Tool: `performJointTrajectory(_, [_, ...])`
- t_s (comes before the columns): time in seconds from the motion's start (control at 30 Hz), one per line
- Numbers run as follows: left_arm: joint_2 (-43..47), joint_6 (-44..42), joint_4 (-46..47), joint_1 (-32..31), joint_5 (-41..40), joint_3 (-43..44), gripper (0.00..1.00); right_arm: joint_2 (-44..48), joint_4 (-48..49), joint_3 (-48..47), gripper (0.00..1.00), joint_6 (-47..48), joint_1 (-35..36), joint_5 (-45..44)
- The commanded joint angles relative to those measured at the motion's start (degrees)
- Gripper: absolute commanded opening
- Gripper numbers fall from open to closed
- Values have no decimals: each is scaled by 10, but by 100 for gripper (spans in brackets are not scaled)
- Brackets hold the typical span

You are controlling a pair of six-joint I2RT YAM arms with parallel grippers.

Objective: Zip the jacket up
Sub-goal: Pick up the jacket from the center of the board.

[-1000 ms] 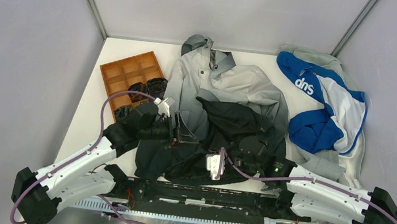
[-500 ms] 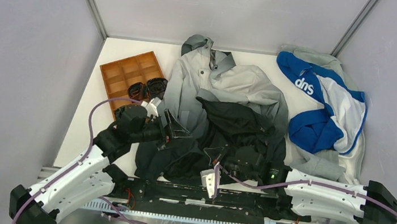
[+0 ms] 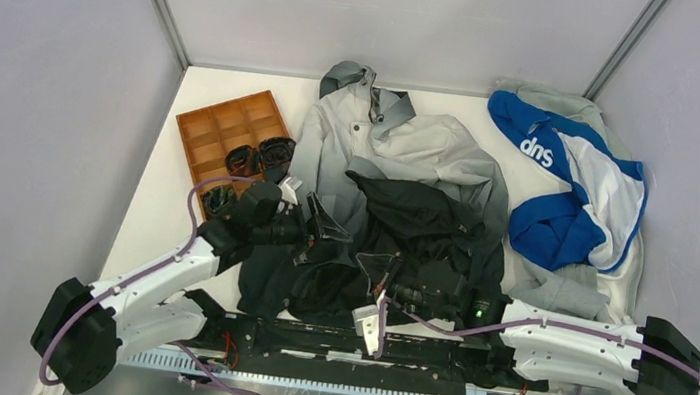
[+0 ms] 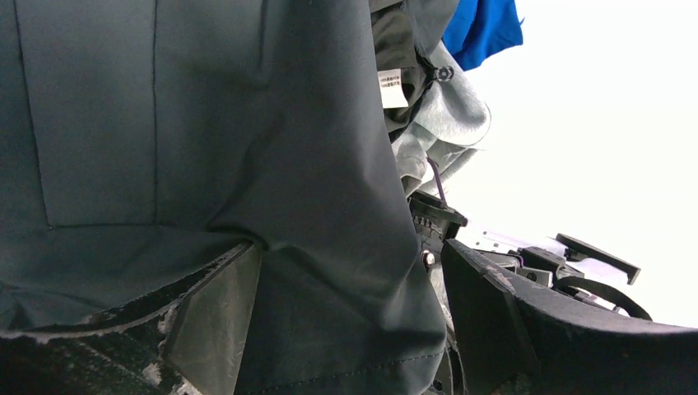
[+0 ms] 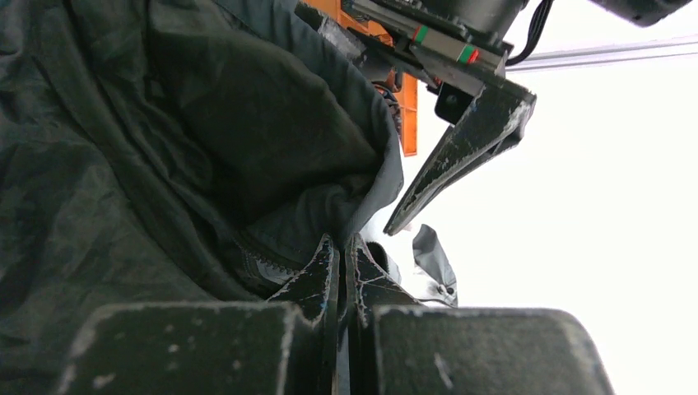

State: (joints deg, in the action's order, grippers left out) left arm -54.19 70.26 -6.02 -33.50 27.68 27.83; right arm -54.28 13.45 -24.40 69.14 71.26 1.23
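Note:
The jacket [image 3: 402, 154] lies spread mid-table, light grey at the hood and dark at the rumpled near hem. My left gripper [image 3: 320, 226] is open over the hem's left part. In the left wrist view a fold of dark jacket fabric [image 4: 165, 123] hangs between the wide jaws of the left gripper [image 4: 350, 247], unpinched. My right gripper [image 3: 384, 268] is at the near hem's middle. In the right wrist view the right gripper [image 5: 342, 247] is shut on the jacket's edge [image 5: 123, 164], right beside the zipper teeth [image 5: 263, 265].
An orange compartment tray [image 3: 224, 127] with black parts [image 3: 265, 157] sits left of the jacket, close to my left arm. A blue-and-white garment [image 3: 569, 184] lies on a grey sweatshirt [image 3: 597, 288] at the right. Grey walls enclose the table.
The left gripper opened wider, drew back to the left, then returned right over the hem. The right gripper slid slightly nearer and left, still holding the jacket edge.

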Motion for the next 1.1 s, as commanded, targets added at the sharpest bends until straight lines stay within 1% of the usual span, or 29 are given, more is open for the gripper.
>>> performJointTrajectory(0.0, [-34, -19, 27, 2, 39, 39, 83, -5, 46, -9, 0, 19, 6, -9])
performJointTrajectory(0.1, [-46, -21, 34, 2, 49, 32, 71, -11, 51, -16, 0, 18, 6, -9])
performJointTrajectory(0.13, [-46, -21, 39, 2, 50, 28, 65, -12, 51, -16, 0, 17, 6, -9])
performJointTrajectory(0.3, [-48, -38, 50, 2, 48, 14, 24, -16, 43, -21, 0, 0, 7, 1])
performJointTrajectory(0.33, [-48, -46, 50, 3, 48, 11, 19, -17, 40, -24, 0, -8, 8, 4])
performJointTrajectory(0.4, [-46, -60, 54, 2, 44, 2, 11, -17, 30, -29, 0, -26, 8, 11])
performJointTrajectory(0.5, [-38, -85, 66, 2, 29, -13, 4, -15, 12, -30, 2, -59, 8, 28])
performJointTrajectory(0.6, [-30, -107, 110, 2, 22, -27, 2, -9, -5, -23, 9, -105, 8, 55])
performJointTrajectory(0.7, [-23, -127, 162, 3, 18, -41, 2, -5, -9, -13, 19, -162, -3, 90])
performJointTrajectory(0.8, [-18, -161, 215, 2, 18, -60, 2, 1, -3, 2, 35, -211, -28, 124])
performJointTrajectory(0.83, [-16, -174, 233, 2, 17, -68, 2, 4, -2, 5, 38, -224, -37, 135])
performJointTrajectory(0.9, [-9, -197, 272, 3, 12, -88, 2, 10, -6, 7, 42, -253, -60, 165])
performJointTrajectory(0.97, [0, -212, 322, 3, 8, -109, 2, 17, -16, 6, 43, -284, -87, 205])
performJointTrajectory(1.07, [12, -236, 364, 2, 4, -133, 2, 30, -34, 9, 45, -317, -135, 284])
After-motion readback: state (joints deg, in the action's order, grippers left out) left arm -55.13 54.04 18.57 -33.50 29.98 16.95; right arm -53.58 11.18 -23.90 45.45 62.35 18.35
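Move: Between the left hand's wide-open fingers stands the raised fold of the jacket, its edge about 2 cm to the right and 1 cm below the hand point; the right hand still pinches that same fold right at its fingertips. The black lining flap lies roughly 14 cm right of the left hand and 9 cm ahead, the wooden organizer about 21 cm left and 15 cm ahead, both some 10 cm lower. Closing almost fully, the left fingers pinch the raised fold of the jacket with only a centimetre's nudge to the right and about 1.5 cm down, then the hand rolls some 25 degrees, forward side up. The right hand keeps its grip until the left has shut, then opens nearly halfway, letting go of the fold as it sinks about 2 cm, draws slightly back and rolls forward side down. ##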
